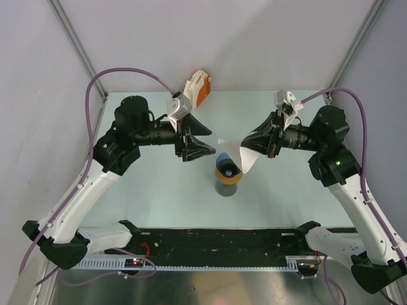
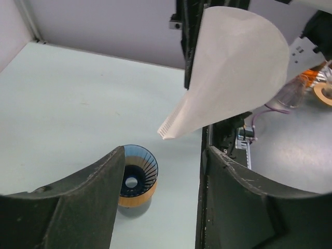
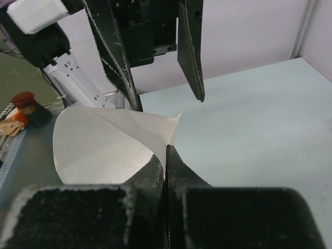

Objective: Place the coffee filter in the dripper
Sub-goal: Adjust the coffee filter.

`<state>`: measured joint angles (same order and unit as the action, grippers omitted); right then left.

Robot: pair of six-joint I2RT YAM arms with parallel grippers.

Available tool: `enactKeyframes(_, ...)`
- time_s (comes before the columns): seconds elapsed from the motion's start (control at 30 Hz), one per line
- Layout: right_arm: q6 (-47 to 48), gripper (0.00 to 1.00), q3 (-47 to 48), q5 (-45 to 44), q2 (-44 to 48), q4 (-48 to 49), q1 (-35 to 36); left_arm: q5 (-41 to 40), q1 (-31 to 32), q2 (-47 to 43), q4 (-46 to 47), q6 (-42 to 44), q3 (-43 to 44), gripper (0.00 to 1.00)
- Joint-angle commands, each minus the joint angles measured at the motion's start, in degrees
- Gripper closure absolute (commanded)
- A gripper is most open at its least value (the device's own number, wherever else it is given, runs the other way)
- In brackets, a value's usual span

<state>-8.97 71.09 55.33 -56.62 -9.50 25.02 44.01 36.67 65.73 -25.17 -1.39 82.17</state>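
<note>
The coffee filter (image 1: 240,153), a white paper cone, hangs in the air with its tip pointing left and slightly back, just above the dripper. My right gripper (image 1: 257,143) is shut on its upper edge, and the pinch shows in the right wrist view (image 3: 167,151) with the filter (image 3: 98,148) fanning left. The dripper (image 1: 227,166) is blue and ribbed, with an orange ring, and sits atop a dark grey cup (image 1: 225,188). My left gripper (image 1: 205,140) stands open just left of the filter, holding nothing. In the left wrist view the filter (image 2: 236,72) hangs beyond the jaws, and the dripper (image 2: 136,175) lies below left.
An orange and white object (image 1: 200,89) lies at the table's back edge. A black strip (image 1: 222,238) runs between the arm bases along the near edge. Grey walls close in the back and both sides.
</note>
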Motion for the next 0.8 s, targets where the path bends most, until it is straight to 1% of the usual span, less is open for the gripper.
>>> enactKeyframes(0.0, 1.5, 1.0, 0.11, 5.43, 1.68, -0.94, 0.29, 6.65, 1.69, -1.25, 0.99, 4.93, -0.3, 0.34)
enactKeyframes(0.2, 3.4, 1.0, 0.12, 7.08, 2.08, -3.58, 0.72, 7.06, 4.26, -2.55, 0.08, 11.0, -2.19, 0.36)
enactKeyframes(0.5, 7.89, 1.0, 1.13, 7.89, 2.17, -7.84, 2.84, 6.1, 6.43, -1.44, -2.8, 16.34, -0.76, 0.41)
enactKeyframes(0.77, 8.7, 1.0, 1.56, 7.86, 1.86, -8.16, 3.6, 6.1, 7.99, -0.99, -4.02, 17.9, -0.51, 0.53)
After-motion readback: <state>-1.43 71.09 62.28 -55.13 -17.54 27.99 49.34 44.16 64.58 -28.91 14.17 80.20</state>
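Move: Beside the left hand, the filter held by the right hand has its middle about 9 cm to the right, 3 cm back and roughly level, with its toothed tip much nearer. The dripper is roughly 8 cm right of the left hand, 2 cm ahead and 20 cm below, with the glass server directly beneath it. From the right hand the dripper lies about 3 cm left, 3 cm ahead and 21 cm down. Drawing back about 5 cm, the left hand also edges a little right and down and turns some 15 degrees clockwise, bringing its partly closing fingers around the filter's toothed tip without shutting on it. The right hand keeps its pinch and carries the filter back about 4 cm and down nearly 2 cm, turning roughly 10 degrees counter-clockwise. ##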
